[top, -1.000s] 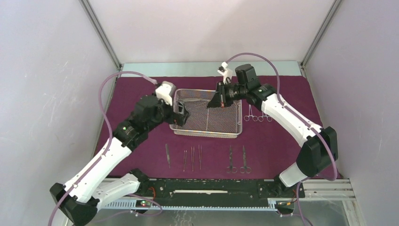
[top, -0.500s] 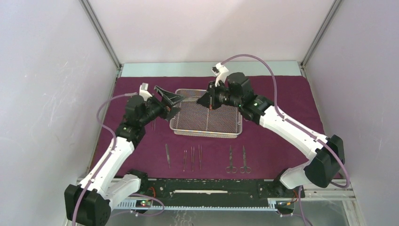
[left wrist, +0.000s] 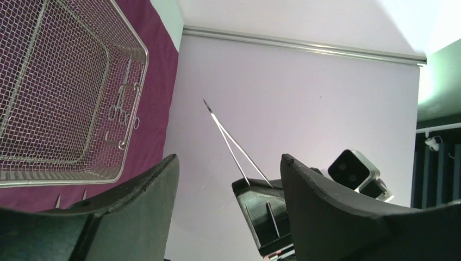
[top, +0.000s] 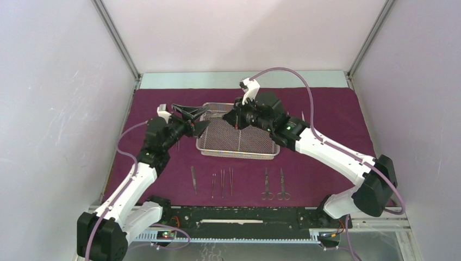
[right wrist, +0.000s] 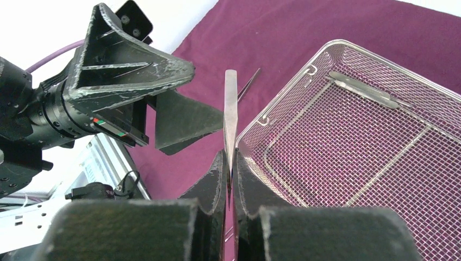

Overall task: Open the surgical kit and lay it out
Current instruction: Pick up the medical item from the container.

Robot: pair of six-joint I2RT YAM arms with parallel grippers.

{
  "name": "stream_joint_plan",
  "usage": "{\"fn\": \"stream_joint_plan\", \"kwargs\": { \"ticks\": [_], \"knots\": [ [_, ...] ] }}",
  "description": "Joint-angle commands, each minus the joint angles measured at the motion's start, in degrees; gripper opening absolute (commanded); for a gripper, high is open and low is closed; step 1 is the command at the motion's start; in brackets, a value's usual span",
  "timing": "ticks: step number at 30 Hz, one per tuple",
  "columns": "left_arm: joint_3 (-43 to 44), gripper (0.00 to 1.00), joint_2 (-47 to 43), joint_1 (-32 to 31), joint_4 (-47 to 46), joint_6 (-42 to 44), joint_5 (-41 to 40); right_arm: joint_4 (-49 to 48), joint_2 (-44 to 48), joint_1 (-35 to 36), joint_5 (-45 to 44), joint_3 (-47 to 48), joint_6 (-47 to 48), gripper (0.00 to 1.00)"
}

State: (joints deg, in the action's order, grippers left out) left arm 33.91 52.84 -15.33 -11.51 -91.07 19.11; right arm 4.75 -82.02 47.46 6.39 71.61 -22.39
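The silver mesh tray lies on the maroon cloth. Above its back left corner my right gripper is shut on steel tweezers, which stick out toward the left arm. My left gripper faces it, lifted off the cloth and open. In the left wrist view the tweezers' two prongs show in the gap between the left fingers, touching neither. One slim instrument lies inside the tray.
Several instruments lie in a row on the cloth near the front: tweezers and probes and two scissors. Another thin instrument lies left of the tray. Ring-handled clamps show through the mesh. Frame posts and white walls enclose the table.
The right gripper has carried the tweezers left across the tray. The left gripper has turned to face it, and its jaws have narrowed somewhat.
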Motion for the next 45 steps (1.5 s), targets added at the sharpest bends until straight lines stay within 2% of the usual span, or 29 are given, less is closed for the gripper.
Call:
{"fn": "stream_joint_plan", "kwargs": {
  "ticks": [1, 15, 26, 28, 33, 34, 36, 40, 42, 45],
  "knots": [
    [-0.78, 0.72, -0.52, 0.3, -2.61, -1.83, -3.0, -3.73, 1.07, 1.85, -3.11, -0.12, 2.58, 0.0],
    [-0.8, 0.46, 4.13, 0.39, -5.86, -3.34, -3.53, -3.73, 1.6, 3.32, -4.53, -1.27, 3.65, 0.0],
    [-0.98, 0.33, 6.08, 0.39, -6.54, -2.99, -3.74, -3.66, 1.43, 3.95, -5.09, -1.25, 4.28, 0.0],
    [-1.04, 0.23, 6.16, 0.39, -6.47, -2.9, -4.07, -3.61, 1.42, 3.96, -5.07, -1.24, 4.32, 0.0],
    [-0.48, 0.1, 6.76, 0.39, -6.5, -2.25, -4.13, -3.19, 1.42, 4.04, -4.75, -1.3, 4.59, 0.0],
    [-0.37, 0.03, 6.81, 0.39, -6.44, -1.89, -4.2, -3.11, 1.49, 4.04, -4.65, -1.3, 4.69, 0.0],
    [0.02, 0.0, 6.9, 0.39, -6.0, -1.12, -4.32, -2.57, 1.74, 4.04, -4.65, -1.25, 4.96, 0.13],
    [1.83, 0.0, 7.13, 1.46, -3.71, 2.24, -3.46, -0.98, 3.01, 4.0, -4.57, -1.24, 5.83, 0.54],
    [2.83, 0.0, 7.15, 2.5, -2.31, 4.13, -2.58, -0.05, 4.0, 3.97, -4.75, -1.25, 6.33, 0.67],
    [5.9, 0.0, 8.0, 4.99, 0.72, 9.41, 0.64, 0.52, 6.18, 3.75, -4.71, -2.16, 6.66, 0.81]
  ]
}}
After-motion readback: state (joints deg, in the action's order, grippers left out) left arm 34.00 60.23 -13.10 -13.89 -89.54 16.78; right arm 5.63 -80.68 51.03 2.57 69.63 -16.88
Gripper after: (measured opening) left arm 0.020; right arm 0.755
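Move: The tweezers, held at the prong end by the right fingers, run forward-left to the open left hand. Their middle is about 1 cm ahead of the left hand, 4 cm to its right and 1 cm above. From the right hand, the left gripper is roughly 7 cm left, 1 cm ahead and 2 cm lower. The mesh container's middle is some 10 cm right of the left hand, 2 cm back and 24 cm below, with a metal instrument inside 3 cm ahead, 3 cm right and 25 cm below. The left hand eases about 2.5 cm forward and 2 cm down onto the free end of the tweezers, closing from nearly three-quarters open until it pinches that end, while the right hand keeps its grip and sinks and draws back only a centimetre or so. The right fingers then open wide and let go with the hand edging back, and the left hand, still shut on the tweezers, starts off down by another 2 cm and about 1 cm to the left. ##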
